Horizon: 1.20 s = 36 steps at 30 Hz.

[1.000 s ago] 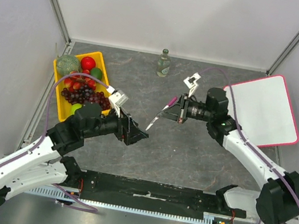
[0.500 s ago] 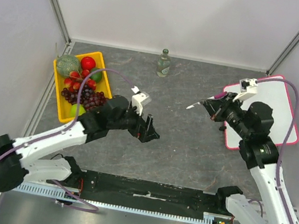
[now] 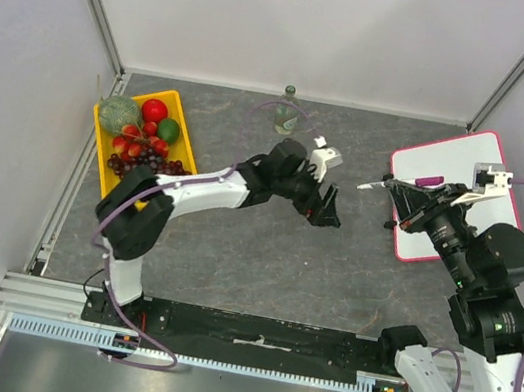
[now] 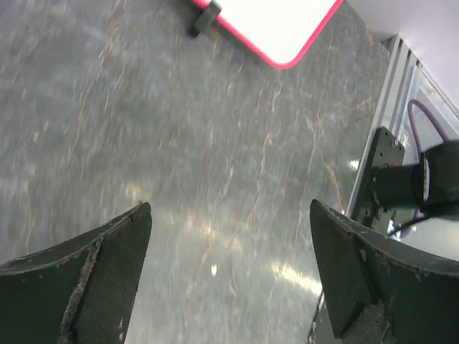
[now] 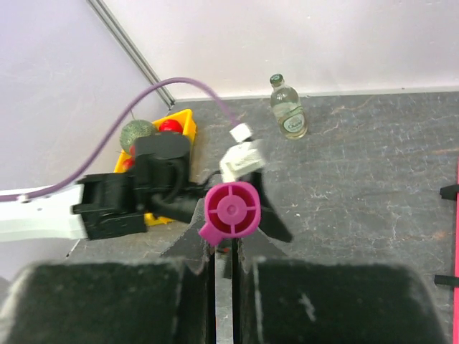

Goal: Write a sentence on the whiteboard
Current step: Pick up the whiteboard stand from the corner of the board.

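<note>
The whiteboard (image 3: 463, 206), white with a pink-red rim, lies at the table's right; its near corner (image 4: 287, 29) and a black clip (image 4: 204, 18) show in the left wrist view. The sentence is out of view; the board's face shows plain white. My right gripper (image 3: 401, 187) (image 5: 228, 244) hangs over the board's left edge, shut on a marker (image 3: 371, 185) (image 5: 231, 209). The marker's white front points left and its pink end faces the wrist. My left gripper (image 3: 328, 211) (image 4: 229, 208) stands open above the grey table's middle, holding nothing, a short way left of the marker tip.
A yellow tray (image 3: 101, 127) (image 5: 188, 122) of fruit sits at the far left. A small glass bottle (image 3: 286, 111) (image 5: 288, 115) stands by the back wall. Walls close in the left, back and right sides. The right arm's base (image 4: 401, 186) shows at the near edge.
My left arm has swung from the near left out to the table's middle, its jaws opening wider. My right arm has drawn back rightward with the marker, to the whiteboard's left edge.
</note>
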Tool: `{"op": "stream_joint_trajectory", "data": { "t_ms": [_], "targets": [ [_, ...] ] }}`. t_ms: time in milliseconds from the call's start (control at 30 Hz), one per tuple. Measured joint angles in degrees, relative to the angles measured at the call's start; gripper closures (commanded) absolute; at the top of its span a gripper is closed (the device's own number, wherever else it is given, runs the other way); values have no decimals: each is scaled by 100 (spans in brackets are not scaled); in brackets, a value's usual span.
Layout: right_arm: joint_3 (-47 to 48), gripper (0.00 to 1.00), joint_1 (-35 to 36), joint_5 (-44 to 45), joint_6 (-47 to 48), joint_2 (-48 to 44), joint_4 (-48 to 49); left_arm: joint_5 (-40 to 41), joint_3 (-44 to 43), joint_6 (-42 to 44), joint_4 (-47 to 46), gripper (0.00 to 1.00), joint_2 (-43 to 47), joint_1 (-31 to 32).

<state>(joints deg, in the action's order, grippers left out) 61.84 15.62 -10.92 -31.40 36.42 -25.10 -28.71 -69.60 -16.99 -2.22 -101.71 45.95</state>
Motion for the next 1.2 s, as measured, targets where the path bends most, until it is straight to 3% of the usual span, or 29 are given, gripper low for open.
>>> {"op": "stream_joint_trajectory", "data": {
  "t_ms": [267,533,733,1200],
  "targets": [
    [227,100,0,-155,-28,-116,-304,-186,-2474,485,452,5,-2072,470],
    [413,100,0,-232,-68,-129,-573,-140,-4131,798,1084,7,-3368,876],
    [437,100,0,-232,-179,-127,-640,17,-5884,695,1569,8,-4465,1010],
    [470,100,0,-258,-256,-13,-686,608,-6310,20,1475,9,-4992,988]
  ]
}}
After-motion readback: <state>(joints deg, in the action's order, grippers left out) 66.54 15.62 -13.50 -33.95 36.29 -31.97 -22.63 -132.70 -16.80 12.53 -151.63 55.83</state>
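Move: The near whiteboard stand, at the board's left edge, lies about 21 cm to the left hand's right, 6 cm ahead and some 12 cm below it. The other stand is roughly 12 cm farther out along the same edge; the board's middle is some 10 cm farther out and 16 cm farther right than the near stand. From the right hand the near stand is about 11 cm ahead, 11 cm right and 37 cm down. Towards the near whiteboard stand the open left hand sweeps right, about 19 cm in all, sinking as it goes. Over the last third it mostly drops and creeps forward. Its wrist swings clockwise some 15 degrees, then mostly back. The fingers stay wide open and reach no grip yet. Overhead, the right hand keeps the marker and eases back a couple of centimetres. ##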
